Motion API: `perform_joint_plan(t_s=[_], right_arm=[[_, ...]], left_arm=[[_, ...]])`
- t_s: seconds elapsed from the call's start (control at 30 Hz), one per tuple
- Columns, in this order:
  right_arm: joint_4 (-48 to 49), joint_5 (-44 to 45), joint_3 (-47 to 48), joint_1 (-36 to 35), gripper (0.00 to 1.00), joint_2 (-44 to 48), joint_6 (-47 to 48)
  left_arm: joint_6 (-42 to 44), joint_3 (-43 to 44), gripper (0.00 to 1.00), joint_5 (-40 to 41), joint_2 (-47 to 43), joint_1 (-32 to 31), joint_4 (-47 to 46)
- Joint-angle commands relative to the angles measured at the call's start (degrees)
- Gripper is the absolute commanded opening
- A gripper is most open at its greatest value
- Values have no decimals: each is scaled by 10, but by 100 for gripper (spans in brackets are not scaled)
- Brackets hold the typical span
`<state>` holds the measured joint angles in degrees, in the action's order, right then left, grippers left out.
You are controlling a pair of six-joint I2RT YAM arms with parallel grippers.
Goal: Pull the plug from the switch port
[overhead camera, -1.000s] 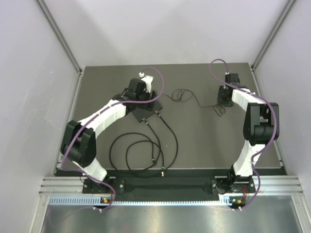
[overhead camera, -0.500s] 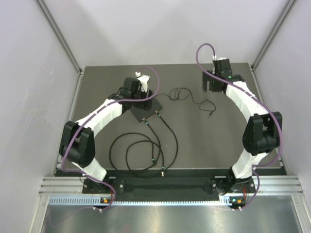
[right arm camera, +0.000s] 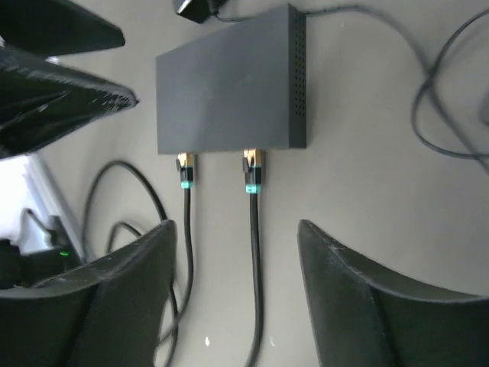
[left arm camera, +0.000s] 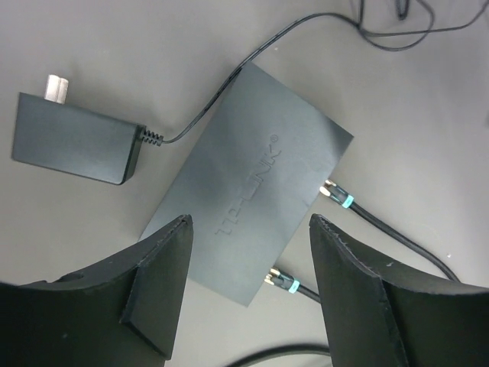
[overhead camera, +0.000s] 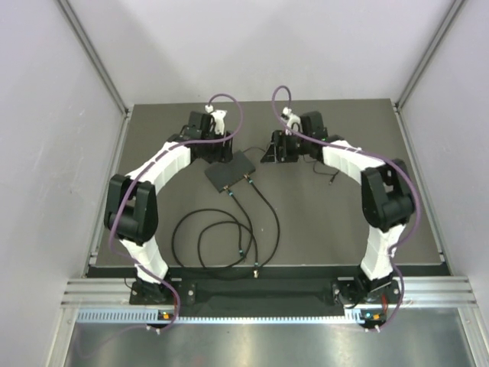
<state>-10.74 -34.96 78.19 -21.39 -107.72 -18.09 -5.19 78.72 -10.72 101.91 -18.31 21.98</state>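
The switch (overhead camera: 231, 173) is a flat black box lying askew at mid-table, also seen in the left wrist view (left arm camera: 260, 176) and the right wrist view (right arm camera: 229, 92). Two gold-tipped plugs with teal bands sit in its near edge: one plug (right arm camera: 253, 170) (left arm camera: 336, 195) and a second plug (right arm camera: 185, 170) (left arm camera: 279, 281). My left gripper (overhead camera: 217, 150) (left arm camera: 250, 222) hovers open just behind the switch's far-left end, holding nothing. Off the switch's far-right corner, my right gripper (overhead camera: 275, 150) (right arm camera: 235, 225) is open above the adapter's thin cord and touches nothing.
A black power adapter (left arm camera: 72, 138) lies beside the switch, its thin cord (left arm camera: 252, 57) running to the switch's far edge. The black plug cables coil in loops (overhead camera: 221, 237) toward the near edge. More thin cord (overhead camera: 325, 170) lies to the right.
My right arm swung left from the far right corner to the switch, jaws now open. My left gripper drew back off the switch toward the far edge.
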Motion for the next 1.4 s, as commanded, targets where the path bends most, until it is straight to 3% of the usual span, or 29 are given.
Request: perform_joint_plan(t_s=[0.0, 0.2, 0.63, 0.93, 1.37], right_arm=[[133, -101, 11, -2, 63, -56, -91], [153, -121, 33, -8, 56, -127, -118], [177, -158, 60, -17, 47, -190, -147], [138, -169, 86, -23, 46, -224, -129], [155, -189, 78, -40, 46, -252, -136]], left_arm=[[-8, 28, 67, -7, 28, 5, 5], [-5, 38, 66, -11, 69, 5, -6], [4, 23, 67, -9, 90, 5, -16], [7, 15, 66, -6, 99, -1, -15], [21, 13, 66, 13, 108, -15, -10]])
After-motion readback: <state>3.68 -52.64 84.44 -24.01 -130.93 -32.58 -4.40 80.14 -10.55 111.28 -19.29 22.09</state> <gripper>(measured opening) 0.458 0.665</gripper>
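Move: The plug nearer the right hand, at the switch's near edge, lies some 7 cm to the right hand's left, 3 cm back and 11 cm below. From there the second plug is 5 cm farther left and 4 cm back, the switch's middle about 5 cm left and 3 cm ahead. The switch lies almost under the left hand, 1 cm right and 10 cm down, with that near plug 5 cm right, 4 cm back; the power adapter sits 7 cm ahead and 7 cm left. The near plug is what the right hand closes in on: it sinks about 9 cm and goes some 6 cm left, swinging its fingers round counter-clockwise to point nearly straight left, and narrows them part way without gripping. The left hand drops about 6 cm over the switch, tipping slightly downward, then hovers just above its top, fingers still open. ##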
